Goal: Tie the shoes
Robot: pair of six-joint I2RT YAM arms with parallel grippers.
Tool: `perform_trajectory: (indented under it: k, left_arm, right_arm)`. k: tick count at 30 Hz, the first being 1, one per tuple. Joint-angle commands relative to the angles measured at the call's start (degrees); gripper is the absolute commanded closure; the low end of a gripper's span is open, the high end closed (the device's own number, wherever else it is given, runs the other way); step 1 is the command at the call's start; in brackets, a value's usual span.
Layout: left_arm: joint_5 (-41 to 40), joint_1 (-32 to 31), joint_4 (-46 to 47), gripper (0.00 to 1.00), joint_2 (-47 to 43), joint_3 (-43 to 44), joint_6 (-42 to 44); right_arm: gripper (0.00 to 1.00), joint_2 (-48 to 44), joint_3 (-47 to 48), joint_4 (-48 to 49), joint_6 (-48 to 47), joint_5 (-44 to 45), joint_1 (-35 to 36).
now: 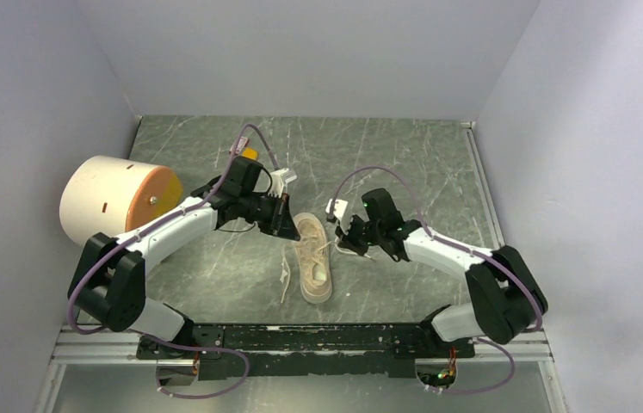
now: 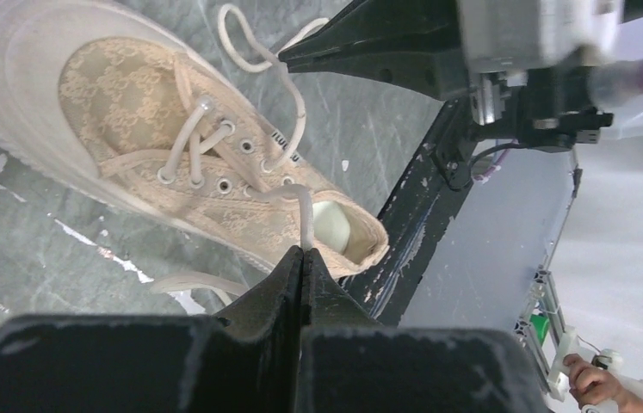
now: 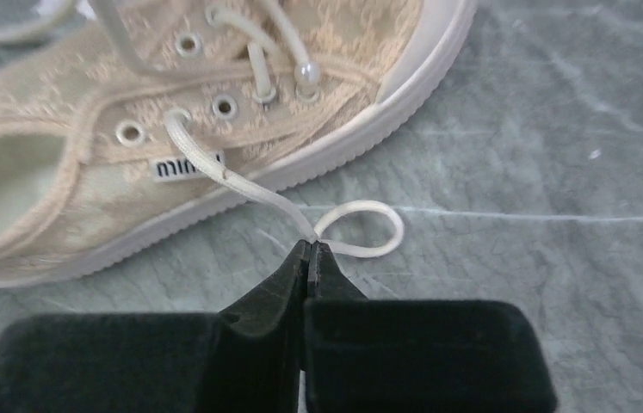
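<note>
One small cream sneaker [image 1: 313,258] lies on the grey marbled table between my two arms, laces loose. In the left wrist view the shoe [image 2: 154,138] fills the upper left. My left gripper [image 2: 303,251] is shut on a white lace [image 2: 305,215] that runs up from its tips to the top eyelets. My right gripper [image 3: 311,245] is shut on the other lace [image 3: 240,185], just off the sole's edge. That lace comes from an eyelet beside the white label, and a small loop [image 3: 369,228] curls on the table past the tips. In the top view the left gripper [image 1: 281,225] and right gripper [image 1: 341,237] flank the shoe.
A large cream-and-orange cylinder [image 1: 115,200] lies at the table's left side, next to the left arm. Grey walls close in the table on three sides. A black rail [image 1: 318,337] runs along the near edge. More loose lace [image 1: 286,280] trails left of the shoe.
</note>
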Motion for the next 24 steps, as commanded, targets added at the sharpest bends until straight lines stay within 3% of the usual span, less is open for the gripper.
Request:
perform_trajectory:
  k: [1,9,15,24]
  left_arm:
    - [5.59,-0.46,5.68,0.95,-0.93,-1.12,-3.77]
    - [9.69,-0.78,12.63,0.95,0.16,-1.41,-6.53]
    - [8.59,-1.09,10.41,0.95,2.94,-0.22,-4.05]
    - [8.82,-1.54,19.72,0.95,5.70,-2.23,-10.25]
  right_arm:
    - [1.00,-5.70,-0.74,5.95,4.04,-4.36,0.05]
    - [1.00,-12.76,0.26,2.65,10.14,-8.92,0.16]
    - [1.00,-10.33,5.48,-0.77,12.98,-10.92,0.12]
    - [1.00,-8.51,7.56,-2.34,13.96,-13.65,0.30]
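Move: The right hand already pinches the right lace just off the table, while the left hand already pinches the left lace, about 9 cm to the right hand's left, 2 cm back and 9 cm higher. The shoe's middle is some 6 cm left of the right hand, 3 cm back and 1 cm up. From the left hand, the right lace's pinched part lies about 9 cm right, 2 cm ahead and 9 cm below. The right hand lifts its pinched lace about 10 cm, drifting left towards the left hand, which edges right. ##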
